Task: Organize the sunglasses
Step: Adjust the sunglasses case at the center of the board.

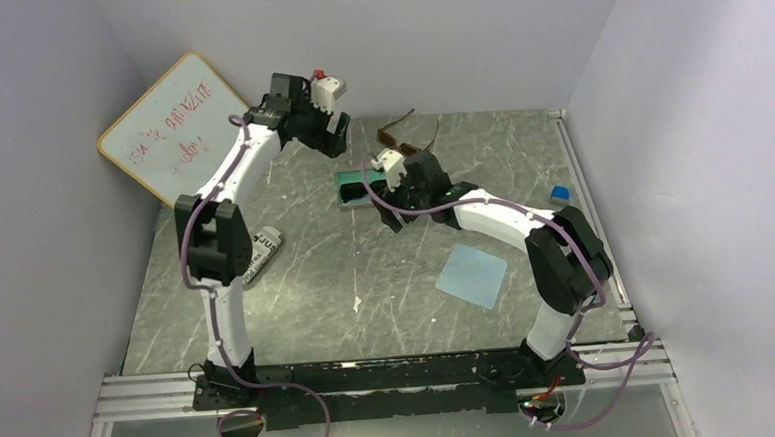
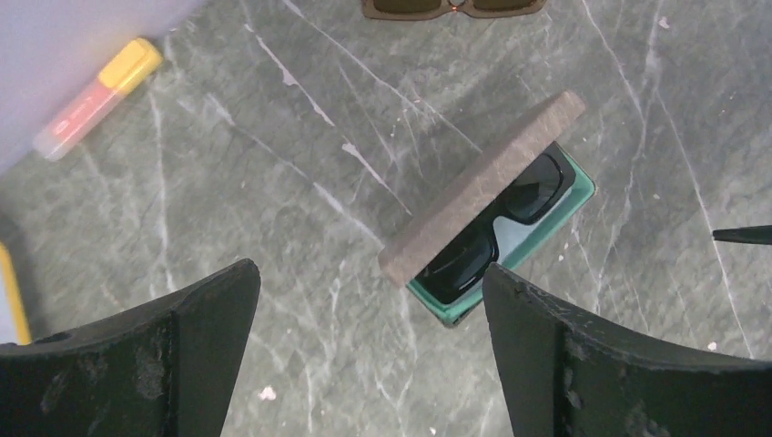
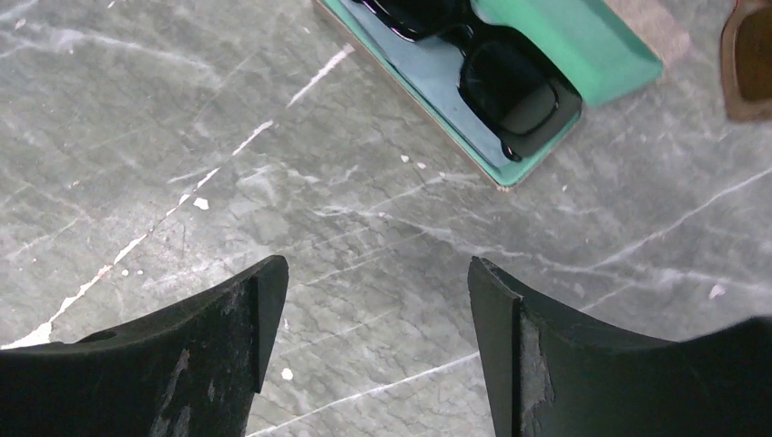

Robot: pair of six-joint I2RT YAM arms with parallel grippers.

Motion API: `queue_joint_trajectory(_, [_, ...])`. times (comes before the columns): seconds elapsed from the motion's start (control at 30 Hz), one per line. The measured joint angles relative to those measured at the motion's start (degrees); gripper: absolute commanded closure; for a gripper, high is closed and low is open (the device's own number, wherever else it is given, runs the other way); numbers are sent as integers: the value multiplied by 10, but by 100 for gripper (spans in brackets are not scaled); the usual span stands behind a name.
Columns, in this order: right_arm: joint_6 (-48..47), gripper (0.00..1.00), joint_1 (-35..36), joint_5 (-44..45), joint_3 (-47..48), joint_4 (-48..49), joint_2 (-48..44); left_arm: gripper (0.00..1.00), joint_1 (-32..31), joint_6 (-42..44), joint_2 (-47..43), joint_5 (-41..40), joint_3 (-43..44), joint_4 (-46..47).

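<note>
The black sunglasses [image 3: 496, 82] lie inside the open brown case [image 2: 482, 187] on its teal lining [image 3: 564, 41], at the table's back middle [image 1: 354, 190]. The case lid stands half raised over them. The brown sunglasses [image 1: 409, 137] rest on the table just behind the case, arms unfolded; only their edge shows in the wrist views [image 2: 453, 7] [image 3: 748, 59]. My right gripper [image 3: 378, 273] is open and empty, hovering just in front of the case [image 1: 377, 191]. My left gripper [image 2: 371, 282] is wide open and empty, held above the table to the case's back left [image 1: 335, 141].
A whiteboard [image 1: 173, 125] leans on the left wall, with a yellow-capped marker [image 2: 96, 96] lying near it. A grey pouch [image 1: 262, 253] lies by the left arm. A light blue cloth [image 1: 472, 274] and a small blue block [image 1: 559, 193] sit on the right side.
</note>
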Motion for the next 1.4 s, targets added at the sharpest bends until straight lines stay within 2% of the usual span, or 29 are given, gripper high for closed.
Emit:
queue_joint_trajectory(0.2, [70, 27, -38, -52, -45, 56, -4, 4, -19, -19, 103, 1, 100, -40])
queue_joint_trajectory(0.5, [136, 26, -34, -119, -54, 91, 17, 4, -23, -64, 151, 79, 104, -42])
queue_joint_trajectory(0.97, [159, 26, -34, -167, -43, 94, 102, 3, -23, -99, 151, 167, 47, -10])
queue_joint_trajectory(1.4, [175, 26, -61, -191, 19, 121, 161, 4, -23, -120, 136, 215, -28, 21])
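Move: The open sunglasses case, black pair inside and lid standing along its far side, has its middle about 9 cm right, 4 cm back and 18 cm below the left gripper. From the right gripper it is some 10 cm ahead, 7 cm left and 9 cm down. The brown sunglasses lie about 11 cm farther out and 11 cm right of the case; the blue cloth is roughly 10 cm back and 15 cm right of the right gripper. Bring the open left gripper down about 11 cm onto the left part of the case, going right and then back towards the robot, tipping the fingers some 30 degrees steeper, until one finger comes against the lid's outer side. Lower the open right gripper about 7 cm in front of the case, easing back and left as its fingers tip down, then forward a few centimetres towards the near side. ##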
